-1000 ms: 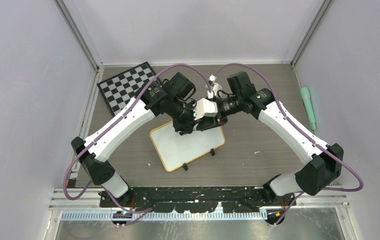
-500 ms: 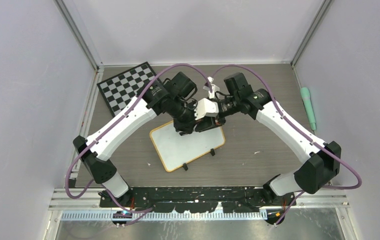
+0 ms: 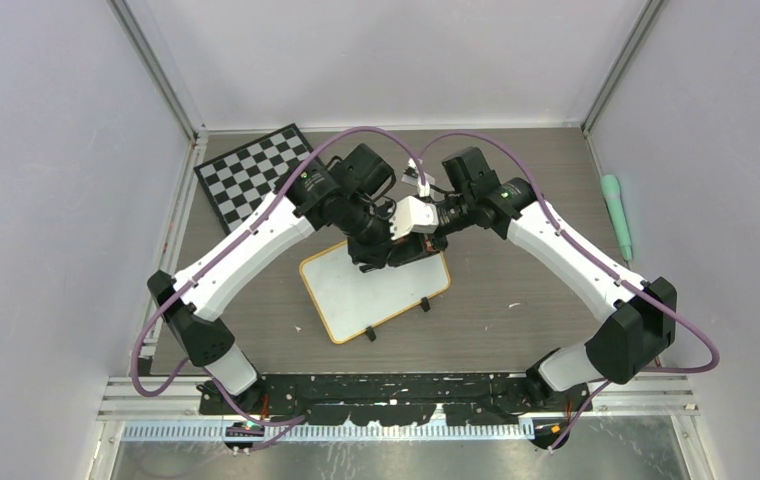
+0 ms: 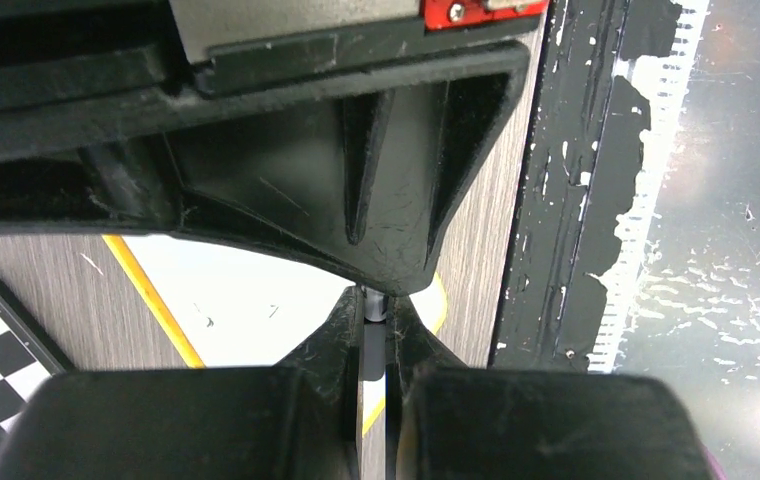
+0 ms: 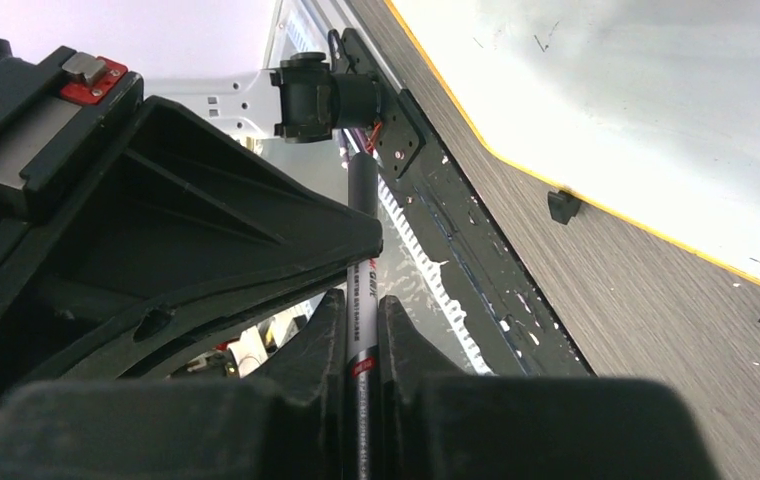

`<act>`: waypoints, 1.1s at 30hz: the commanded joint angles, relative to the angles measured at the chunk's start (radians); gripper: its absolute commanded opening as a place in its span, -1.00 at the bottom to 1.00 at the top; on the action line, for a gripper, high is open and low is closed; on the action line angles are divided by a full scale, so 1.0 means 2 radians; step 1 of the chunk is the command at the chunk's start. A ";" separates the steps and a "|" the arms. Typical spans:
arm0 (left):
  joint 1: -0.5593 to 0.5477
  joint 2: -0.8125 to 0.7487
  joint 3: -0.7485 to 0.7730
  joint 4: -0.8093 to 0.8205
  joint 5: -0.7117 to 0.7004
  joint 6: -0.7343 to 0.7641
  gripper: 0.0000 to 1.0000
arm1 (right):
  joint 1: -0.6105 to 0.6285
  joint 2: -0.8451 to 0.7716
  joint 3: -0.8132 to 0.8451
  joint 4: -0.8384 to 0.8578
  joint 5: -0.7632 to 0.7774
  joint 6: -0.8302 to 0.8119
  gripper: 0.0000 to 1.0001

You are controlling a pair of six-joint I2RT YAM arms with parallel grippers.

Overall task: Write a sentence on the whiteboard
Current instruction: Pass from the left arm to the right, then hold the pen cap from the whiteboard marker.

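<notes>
The whiteboard lies at the table's middle, white with an orange-tan rim and two black feet clips. Its visible surface is blank apart from faint specks; no sentence shows. Both grippers meet above its far edge. My right gripper is shut on a marker with a grey barrel and a red label. The marker's dark end runs toward my left gripper, which is shut on that dark end. The board also shows in the left wrist view and the right wrist view.
A black-and-white chessboard lies at the back left. A teal pen-like object lies along the right wall. Purple cables loop above both arms. The black base rail runs along the near edge.
The right arm has shifted slightly left, toward the left gripper. The right gripper has closed and the left stays closed, together above the board's far edge. The board has not moved.
</notes>
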 commanded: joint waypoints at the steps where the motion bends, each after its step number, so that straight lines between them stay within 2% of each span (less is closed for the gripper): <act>1: -0.003 0.001 0.018 0.014 0.006 -0.008 -0.87 | 0.005 0.000 0.022 0.013 -0.012 -0.001 -0.99; 5: 0.009 -0.030 -0.003 0.009 0.020 0.001 0.23 | -0.015 -0.009 0.018 0.011 -0.013 -0.007 -1.00; 7: 0.028 -0.048 -0.015 0.017 0.035 -0.003 0.59 | -0.029 -0.013 0.019 0.006 -0.017 -0.011 -1.00; 10: 0.081 -0.074 -0.025 0.030 0.084 -0.023 0.91 | -0.048 -0.020 0.021 0.003 -0.023 -0.015 -0.99; 12: 0.128 -0.095 -0.045 0.061 0.128 -0.048 0.98 | -0.059 -0.027 0.024 0.001 -0.026 -0.016 -0.99; 14: 0.163 -0.126 -0.083 0.121 0.147 -0.100 0.99 | -0.067 -0.031 0.039 -0.026 0.006 -0.033 -0.99; 17: 0.190 -0.197 -0.160 0.221 0.117 -0.148 0.99 | -0.069 -0.032 0.082 -0.096 0.105 -0.065 -0.99; 19: 0.203 -0.225 -0.194 0.263 0.099 -0.177 0.99 | -0.070 -0.035 0.103 -0.121 0.145 -0.067 -0.99; 23: 0.220 -0.244 -0.216 0.277 0.059 -0.234 0.99 | -0.096 -0.047 0.108 -0.112 0.087 -0.084 -0.99; 25: 0.224 -0.256 -0.234 0.284 0.053 -0.238 0.99 | -0.110 -0.047 0.108 -0.110 0.070 -0.076 -1.00; 28: 0.224 -0.274 -0.267 0.286 0.062 -0.214 0.99 | -0.112 -0.060 0.104 -0.104 0.068 -0.095 -0.99; 33: 0.224 -0.287 -0.293 0.266 0.109 -0.180 0.99 | -0.098 -0.075 0.087 -0.083 0.004 -0.085 -1.00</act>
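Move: Between the two hands hangs the marker, already gripped by both: its middle is about 2 cm to the right of the left hand, level with it and neither ahead nor back, and about 3 cm to the left of the right hand and 1 cm below. The whiteboard's middle lies some 25 cm beneath, about 4 cm ahead of the right hand and 4 cm to its left. From the left hand the checkerboard is roughly 26 cm ahead, 23 cm left and 25 cm down. Opening wide, the left fingers let go of the marker near its cap while the right hand keeps its grip on the white body. The left hand then backs off about 10 cm left and 5 cm forward, rising and finally dipping a little, its fingers swinging up and round counter-clockwise. The right hand draws the marker right, forward and up, turning slightly clockwise. ##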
